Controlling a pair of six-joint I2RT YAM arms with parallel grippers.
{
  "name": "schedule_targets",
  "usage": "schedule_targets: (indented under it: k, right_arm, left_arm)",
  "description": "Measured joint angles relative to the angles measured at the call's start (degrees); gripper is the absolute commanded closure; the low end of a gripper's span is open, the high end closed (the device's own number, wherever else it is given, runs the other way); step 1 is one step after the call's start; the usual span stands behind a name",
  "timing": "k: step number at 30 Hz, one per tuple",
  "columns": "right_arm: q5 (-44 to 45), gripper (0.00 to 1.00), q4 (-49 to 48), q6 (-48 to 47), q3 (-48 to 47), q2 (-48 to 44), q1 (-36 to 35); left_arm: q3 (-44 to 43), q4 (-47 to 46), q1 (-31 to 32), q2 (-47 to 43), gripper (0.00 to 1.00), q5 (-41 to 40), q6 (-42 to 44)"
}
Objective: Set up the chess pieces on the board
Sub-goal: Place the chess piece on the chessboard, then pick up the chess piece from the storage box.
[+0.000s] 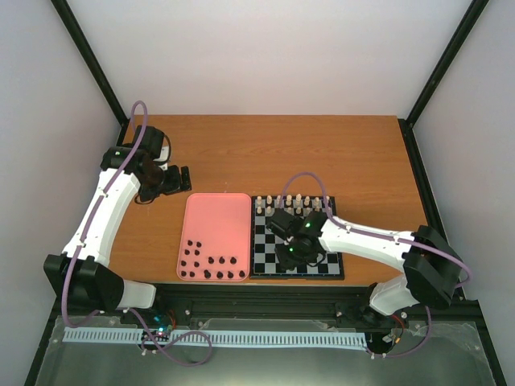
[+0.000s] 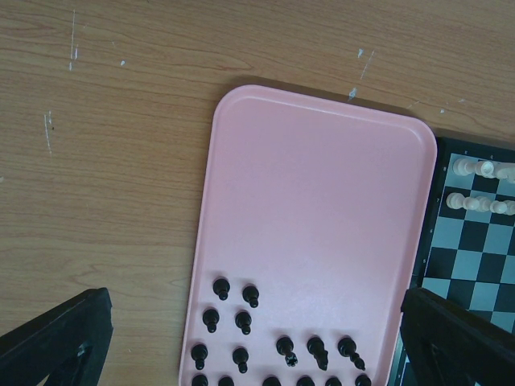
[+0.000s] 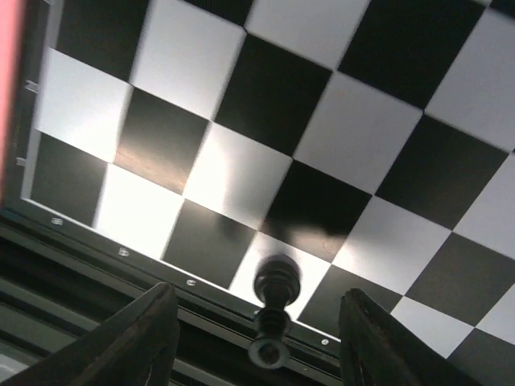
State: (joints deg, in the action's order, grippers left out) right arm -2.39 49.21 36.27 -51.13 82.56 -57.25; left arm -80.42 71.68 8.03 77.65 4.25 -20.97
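Several tiny black chess pieces (image 1: 213, 267) lie in rows at the near end of a pink tray; the left wrist view shows them too (image 2: 241, 322). The checkered board (image 1: 265, 241) lies right of the tray. My right gripper (image 1: 294, 251) hovers low over the board's near edge, jaws wide apart (image 3: 261, 350). One black piece (image 3: 273, 305) stands on a pale square of the near row, between the fingers (image 3: 137, 338) and touching neither. My left gripper (image 1: 173, 181) is open and empty above the tray's far left (image 2: 257, 354).
The pink tray (image 1: 216, 217) touches the board's left side; its far half holds nothing. Cream-white pieces (image 1: 294, 201) stand in two rows on the board's far edge, and also show in the left wrist view (image 2: 483, 186). Black frame rails run along the table's near edge.
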Motion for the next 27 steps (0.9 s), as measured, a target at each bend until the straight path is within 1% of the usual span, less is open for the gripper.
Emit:
schedule_targets:
  k: [5,9,20,27]
  right_arm:
    - [0.07,0.43,2.71,-1.57,-7.54,0.13,0.0]
    - [-0.76,0.42,2.14,-3.8,-14.6,1.88,0.0]
    - [-6.88,0.47,-3.89,-9.29,-25.07,17.49,-1.11]
    - [-9.57,0.49,-6.23,-10.43,-27.78,22.95,-3.93]
  left_arm:
    - [0.0,0.02,0.0,0.0,0.0,0.0,0.0]
    - [0.0,0.02,0.0,0.0,0.0,-0.13,0.0]
    - [0.02,1.2,-0.07,0.0,0.0,-2.91,-1.16]
    - [0.09,1.66,-0.76,0.0,0.0,-4.17,-2.38]
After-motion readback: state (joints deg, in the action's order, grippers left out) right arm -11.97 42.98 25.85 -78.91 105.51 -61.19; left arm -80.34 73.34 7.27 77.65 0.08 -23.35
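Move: The right hand is around the head of the black chess piece just stood on the board's near row, its middle some 2 cm below. The nearest black piece in the pink tray, at the right end of its second row, lies about 17 cm to the left and 2 cm ahead, 2 cm lower; the tray's corner piece stands some 15 cm left and 2 cm back. From the left hand, that nearest piece is about 12 cm back, 14 cm right and 18 cm below. The right hand, its half-open fingers already clear of their grip, rises off the placed chess piece by some 7 cm while swinging left and a little forward, leaving the board for the pink tray. Passing its highest point, it keeps sweeping left, about 16 cm in all, while sinking some 4 cm over the tray's black pieces and curving slightly back near the end; the fingertips tilt out to the left and the hand turns about 15 degrees counter-clockwise, fingers staying half open and empty. ##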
